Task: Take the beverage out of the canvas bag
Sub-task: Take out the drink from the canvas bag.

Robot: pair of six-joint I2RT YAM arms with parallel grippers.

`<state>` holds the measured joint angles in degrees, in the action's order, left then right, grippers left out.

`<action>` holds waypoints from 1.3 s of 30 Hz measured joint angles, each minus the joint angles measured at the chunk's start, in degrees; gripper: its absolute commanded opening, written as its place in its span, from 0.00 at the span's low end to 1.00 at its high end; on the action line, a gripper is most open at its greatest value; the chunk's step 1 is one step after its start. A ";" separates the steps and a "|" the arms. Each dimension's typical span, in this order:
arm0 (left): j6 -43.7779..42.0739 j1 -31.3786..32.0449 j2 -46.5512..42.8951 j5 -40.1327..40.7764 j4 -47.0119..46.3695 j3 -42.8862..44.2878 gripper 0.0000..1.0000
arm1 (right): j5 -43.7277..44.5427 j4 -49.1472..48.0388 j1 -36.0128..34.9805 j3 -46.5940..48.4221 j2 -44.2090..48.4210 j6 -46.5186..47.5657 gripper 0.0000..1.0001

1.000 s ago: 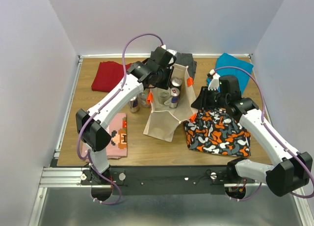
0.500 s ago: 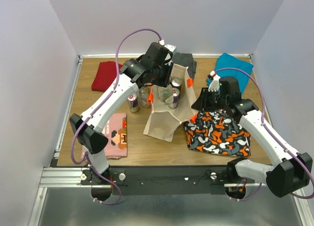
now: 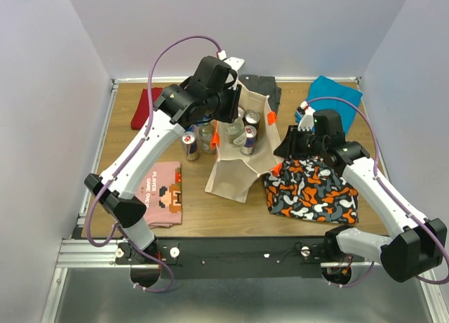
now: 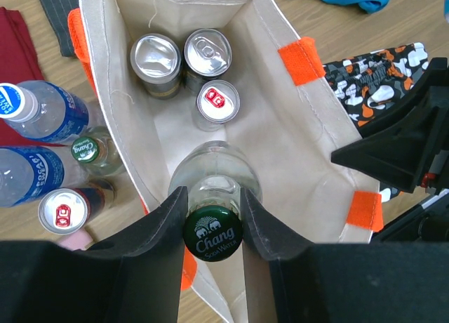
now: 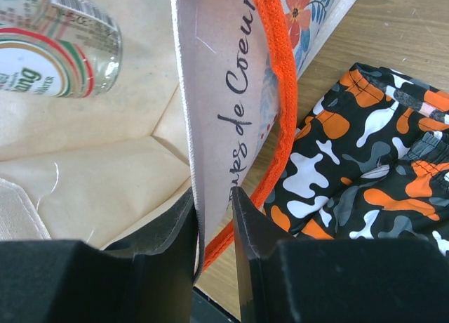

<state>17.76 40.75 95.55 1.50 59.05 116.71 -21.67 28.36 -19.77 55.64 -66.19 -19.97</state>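
Observation:
The beige canvas bag stands open mid-table, with orange tabs at its rim. Over its mouth, my left gripper is shut on the neck of a clear glass soda bottle with a green cap, the beverage. The bottle's body hangs inside the bag. Three cans stand on the bag's floor beyond it. At the bag's right side, my right gripper is shut on the bag wall, next to the orange handle. The right wrist view shows the bottle at its upper left.
Two water bottles, a small green-capped bottle and a can stand just left of the bag. Folded clothes lie around: camouflage, blue, red, dark grey and a pixel-print shirt.
My left arm has risen and drawn up-left over the bag, with the bottle in its grip. The right arm has held still on the bag wall.

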 measured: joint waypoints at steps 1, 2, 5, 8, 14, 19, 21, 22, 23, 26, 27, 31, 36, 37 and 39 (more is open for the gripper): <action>0.00 0.00 -0.31 0.00 0.11 0.00 0.00 | 0.00 0.00 0.00 0.00 0.00 0.00 0.34; 0.02 0.00 -0.48 0.00 0.26 0.00 0.00 | 0.02 0.00 0.00 0.00 0.00 0.00 0.34; 0.02 0.00 -1.20 0.04 0.42 0.00 0.00 | 0.02 0.02 0.00 0.00 0.00 0.02 0.34; 0.02 0.00 -1.88 0.04 0.42 0.00 0.00 | 0.02 0.02 0.00 0.00 0.00 0.02 0.34; 0.07 0.00 -3.28 0.07 0.52 1.18 0.00 | 0.02 0.02 0.00 -0.02 0.00 0.04 0.34; 0.28 0.00 -4.92 0.09 0.39 2.19 0.00 | 0.00 0.02 0.00 -0.33 0.00 0.04 0.34; 0.33 0.00 -5.86 0.44 0.44 2.21 0.00 | 0.02 0.07 0.00 -0.44 0.00 0.04 0.34; 0.35 0.00 -6.27 0.52 0.44 2.21 0.00 | 0.02 0.07 0.00 -0.46 0.00 0.04 0.34; 0.42 0.02 -6.78 0.83 0.46 2.21 0.00 | 0.02 0.04 0.00 -0.46 0.00 0.04 0.34; 0.50 0.04 -8.37 1.88 0.48 2.21 0.00 | 0.00 0.04 0.00 -0.52 0.00 0.04 0.34; 0.52 0.04 -8.83 2.16 0.48 2.21 0.00 | 0.02 0.04 0.00 -0.55 0.00 0.04 0.34; 0.55 0.11 -11.23 3.80 0.48 2.21 0.00 | 0.00 0.02 0.00 -0.74 0.02 0.04 0.34; 0.55 0.15 -13.64 5.92 0.52 2.21 0.00 | 0.00 0.02 0.00 -1.40 0.20 0.02 0.34; 0.59 0.15 -13.92 6.49 0.57 2.21 0.00 | 0.00 0.04 0.00 -1.44 0.22 0.02 0.34; 0.59 0.15 -14.40 7.74 0.72 2.21 0.00 | 0.00 0.02 0.00 -1.44 0.22 0.02 0.34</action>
<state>18.35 40.91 81.14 9.23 59.77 118.91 -21.67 28.38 -19.77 54.19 -65.98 -19.94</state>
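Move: The left hand already holds the clear soda bottle by its neck over the bag's mouth. The can standing outside the bag is about 14 cm to its left, 4 cm ahead and some 27 cm below. The bag's left rim runs about 5 cm left, level fore and aft, 12 cm down; the small glass bottle stands about 9 cm left and 6 cm ahead, the near water bottle 14 cm left and 7 cm ahead. From the right hand, that can is some 30 cm left, 8 cm ahead and 12 cm below. Keeping its grip on the neck of the soda bottle, the left hand goes on lifting it out of the bag, about 10 cm up, drifting back some 4 cm and swinging left some 6 cm, mostly in the second half, to bring it over the bag's left rim as the fingers tip about 15 degrees closer to level. The right hand stays nearly in place, still pinching the bag's right edge between its fingers and holding the mouth open. ##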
